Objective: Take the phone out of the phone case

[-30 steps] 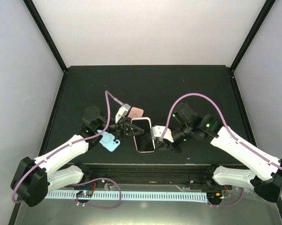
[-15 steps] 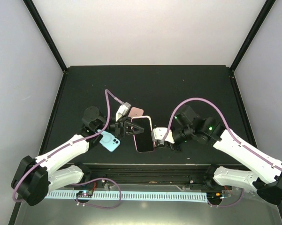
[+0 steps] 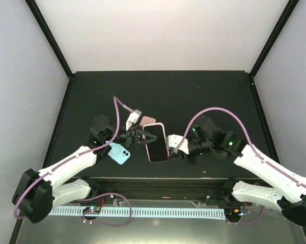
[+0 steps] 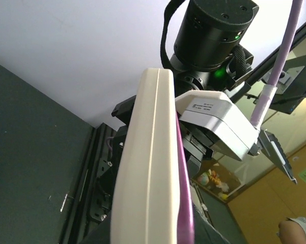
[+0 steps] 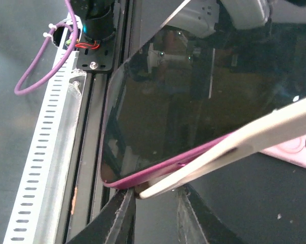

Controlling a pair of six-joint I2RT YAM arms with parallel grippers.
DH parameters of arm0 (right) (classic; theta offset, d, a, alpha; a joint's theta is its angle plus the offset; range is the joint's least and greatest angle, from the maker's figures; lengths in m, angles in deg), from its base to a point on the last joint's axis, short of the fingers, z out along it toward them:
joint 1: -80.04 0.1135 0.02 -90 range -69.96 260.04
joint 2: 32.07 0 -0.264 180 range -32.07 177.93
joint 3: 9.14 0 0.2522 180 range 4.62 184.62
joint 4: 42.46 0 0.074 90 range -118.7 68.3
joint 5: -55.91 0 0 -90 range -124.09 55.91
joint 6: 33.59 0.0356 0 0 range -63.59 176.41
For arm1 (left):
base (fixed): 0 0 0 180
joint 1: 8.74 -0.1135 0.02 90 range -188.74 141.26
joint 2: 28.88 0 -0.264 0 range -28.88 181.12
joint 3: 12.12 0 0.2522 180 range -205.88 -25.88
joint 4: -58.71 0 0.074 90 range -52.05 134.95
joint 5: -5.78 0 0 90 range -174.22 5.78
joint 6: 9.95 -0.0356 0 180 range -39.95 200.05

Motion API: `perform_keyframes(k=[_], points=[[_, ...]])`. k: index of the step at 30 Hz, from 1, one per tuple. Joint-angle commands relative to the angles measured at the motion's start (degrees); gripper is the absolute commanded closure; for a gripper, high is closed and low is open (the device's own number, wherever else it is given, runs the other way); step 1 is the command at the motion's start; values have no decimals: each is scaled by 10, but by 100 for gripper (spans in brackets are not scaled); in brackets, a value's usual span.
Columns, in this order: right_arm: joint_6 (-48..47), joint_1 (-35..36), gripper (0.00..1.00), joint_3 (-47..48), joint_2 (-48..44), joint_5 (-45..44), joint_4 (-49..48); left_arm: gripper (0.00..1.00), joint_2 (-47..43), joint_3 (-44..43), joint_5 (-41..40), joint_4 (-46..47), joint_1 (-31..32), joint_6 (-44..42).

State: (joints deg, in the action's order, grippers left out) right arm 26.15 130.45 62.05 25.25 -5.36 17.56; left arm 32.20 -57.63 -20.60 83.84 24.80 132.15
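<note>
The phone (image 3: 157,143), dark screen with a magenta rim, is held off the table between both arms. My left gripper (image 3: 141,138) is shut on its left long edge. In the left wrist view the cream phone case (image 4: 145,168) and the magenta rim (image 4: 183,203) fill the frame edge-on, hiding my fingers. In the right wrist view the phone case (image 5: 244,145) has split away from the phone (image 5: 163,101) at the near corner. That corner sits just above my right gripper (image 5: 155,206), whose fingers (image 5: 123,216) stand apart, touching nothing I can make out.
A light-blue case (image 3: 120,153) lies on the black table (image 3: 193,96) under the left arm. A pink one (image 3: 149,120) lies just behind the left gripper. The slotted rail (image 5: 46,152) and the table's front edge run close below the phone.
The right gripper's fingers have spread apart at the phone's corner. The phone has tipped and shifted slightly away from the front edge. The left grip is unchanged.
</note>
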Motion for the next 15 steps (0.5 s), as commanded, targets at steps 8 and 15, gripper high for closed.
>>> perform_keyframes(k=[8,15], points=[[119,-33,71,6,39,-55,-182,98,14,-4,21,89,31,34],[163,-72,40,41,32,-8,-190,98,21,0,6,119,41,47]])
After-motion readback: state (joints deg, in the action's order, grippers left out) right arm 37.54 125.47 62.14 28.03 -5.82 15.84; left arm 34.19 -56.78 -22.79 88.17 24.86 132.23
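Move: My left hand still holds the cased phone by its left edge, screen up; the phone's middle lies about 2 cm back and 2 cm to the right of that hand. From my right hand, at the low near-right corner, the phone's middle is some 6 cm ahead, 5 cm left and 2 cm up. Also from my right hand, the pink phone lies roughly 23 cm ahead and 13 cm left, the blue one 12 cm ahead and 26 cm left, both about 25 cm below. I spread my right fingers from a narrow gap to a little over half open around the rim of the case at its near-right corner, while carrying that hand about 3 cm forward along the right edge. The wrist swings some 15 degrees clockwise and rolls slightly. My left hand keeps its grip on the cased phone, easing about 1 cm forward. ##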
